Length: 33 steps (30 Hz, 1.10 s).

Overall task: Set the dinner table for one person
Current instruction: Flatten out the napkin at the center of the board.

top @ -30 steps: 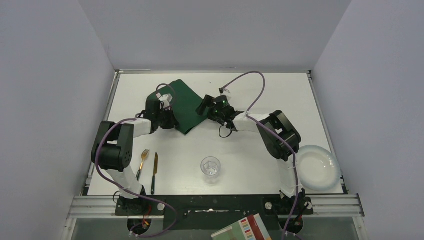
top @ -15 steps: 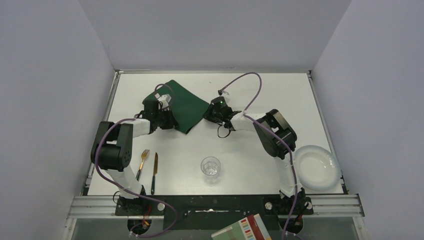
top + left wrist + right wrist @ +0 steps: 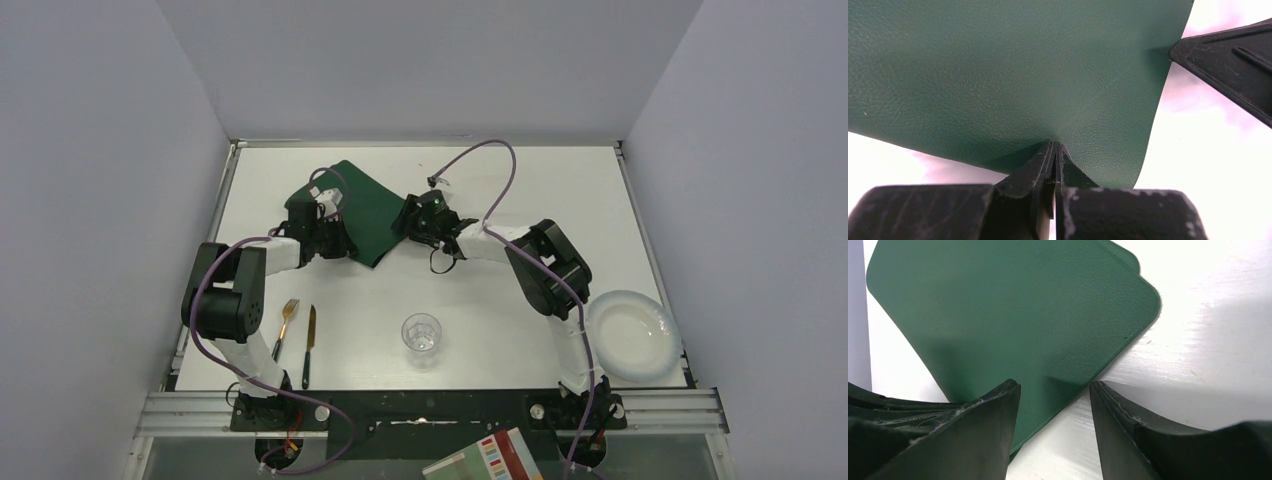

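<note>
A dark green placemat (image 3: 362, 200) lies askew on the far part of the white dinner table (image 3: 520, 180). My left gripper (image 3: 338, 240) is shut on the placemat's near left edge. In the left wrist view its jaws (image 3: 1054, 150) pinch the mat (image 3: 998, 75), which puckers up at the grip. My right gripper (image 3: 407, 222) stands open at the mat's right edge. In the right wrist view the gripper (image 3: 1054, 386) straddles that edge, with one fingertip (image 3: 1008, 395) over the mat (image 3: 1013, 310) and the other over bare table. Nothing is clamped between them.
Near the left arm's base lie a gold fork (image 3: 287, 318) and a dark knife (image 3: 310, 340). A clear glass (image 3: 421, 335) stands at the front middle. A white plate (image 3: 632, 335) sits at the front right. A book (image 3: 490, 458) lies below the table's near rail.
My right gripper has shifted a little to the left, onto the placemat's right edge. My left gripper has kept its pinch on the mat and barely moved.
</note>
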Each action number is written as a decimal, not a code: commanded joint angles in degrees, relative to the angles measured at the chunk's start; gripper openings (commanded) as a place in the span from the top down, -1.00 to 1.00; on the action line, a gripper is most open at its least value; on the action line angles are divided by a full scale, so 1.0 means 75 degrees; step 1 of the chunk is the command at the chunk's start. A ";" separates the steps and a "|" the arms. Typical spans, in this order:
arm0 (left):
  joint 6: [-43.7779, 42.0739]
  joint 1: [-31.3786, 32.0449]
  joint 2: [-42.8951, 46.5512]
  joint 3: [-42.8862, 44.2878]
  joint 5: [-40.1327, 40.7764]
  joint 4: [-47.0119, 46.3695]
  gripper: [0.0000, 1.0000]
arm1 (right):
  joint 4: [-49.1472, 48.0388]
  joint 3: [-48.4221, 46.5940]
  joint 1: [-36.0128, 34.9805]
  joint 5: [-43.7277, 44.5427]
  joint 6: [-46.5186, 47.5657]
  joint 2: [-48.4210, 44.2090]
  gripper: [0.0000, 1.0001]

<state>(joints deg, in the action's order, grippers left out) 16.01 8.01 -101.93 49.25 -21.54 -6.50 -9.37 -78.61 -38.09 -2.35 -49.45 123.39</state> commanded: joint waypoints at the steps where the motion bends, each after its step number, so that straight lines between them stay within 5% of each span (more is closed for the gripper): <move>1: -0.0072 -0.0049 -0.0188 -0.0125 0.0012 0.0515 1.00 | 0.0988 -0.0189 -0.0229 -0.0046 0.0106 0.0130 -0.10; 12: -0.0039 -0.0107 -0.0111 -0.0144 -0.0100 0.0486 1.00 | 0.1617 -0.0944 -0.0531 0.0631 0.0053 0.0737 0.19; 15: -0.0037 -0.0109 -0.0134 -0.0145 -0.0125 0.0480 1.00 | 0.1906 -0.1233 -0.0548 0.0863 0.0086 0.0825 0.65; 19: -0.0037 -0.0110 -0.0140 -0.0155 -0.0163 0.0477 1.00 | 0.2172 -0.1534 -0.0490 0.1192 0.0300 0.0800 0.96; 33: -0.0019 -0.0007 -0.0243 -0.0062 -0.0472 0.0387 1.00 | 0.2762 -0.2208 -0.0090 0.1622 0.1040 -0.0106 1.00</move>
<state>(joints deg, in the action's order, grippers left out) 16.38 7.51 -102.26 49.21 -24.36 -6.44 7.66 -91.90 -40.88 4.27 -45.58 128.05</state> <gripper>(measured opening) 0.007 0.029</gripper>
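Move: The right hand is astride the green napkin's right edge; the napkin's middle lies about 13 cm to its left, 4 cm farther out and some 2 cm lower. The glass stands about 24 cm back and 6 cm to its right, the knife about 25 cm back and 19 cm to its left. For the left hand, already on the napkin's near part, the napkin's middle is some 10 cm ahead, 2 cm to the left and 1 cm below. Already touching the napkin's right edge, the right fingers push it leftwards about 2 cm, dipping back slightly and returning, while they sink about 1 cm and close from half open to shut at the edge; the hand then eases about 1 cm right, tilting some 10 degrees. The left hand's shut fingertips stay pressed on the near part, holding it almost still. ##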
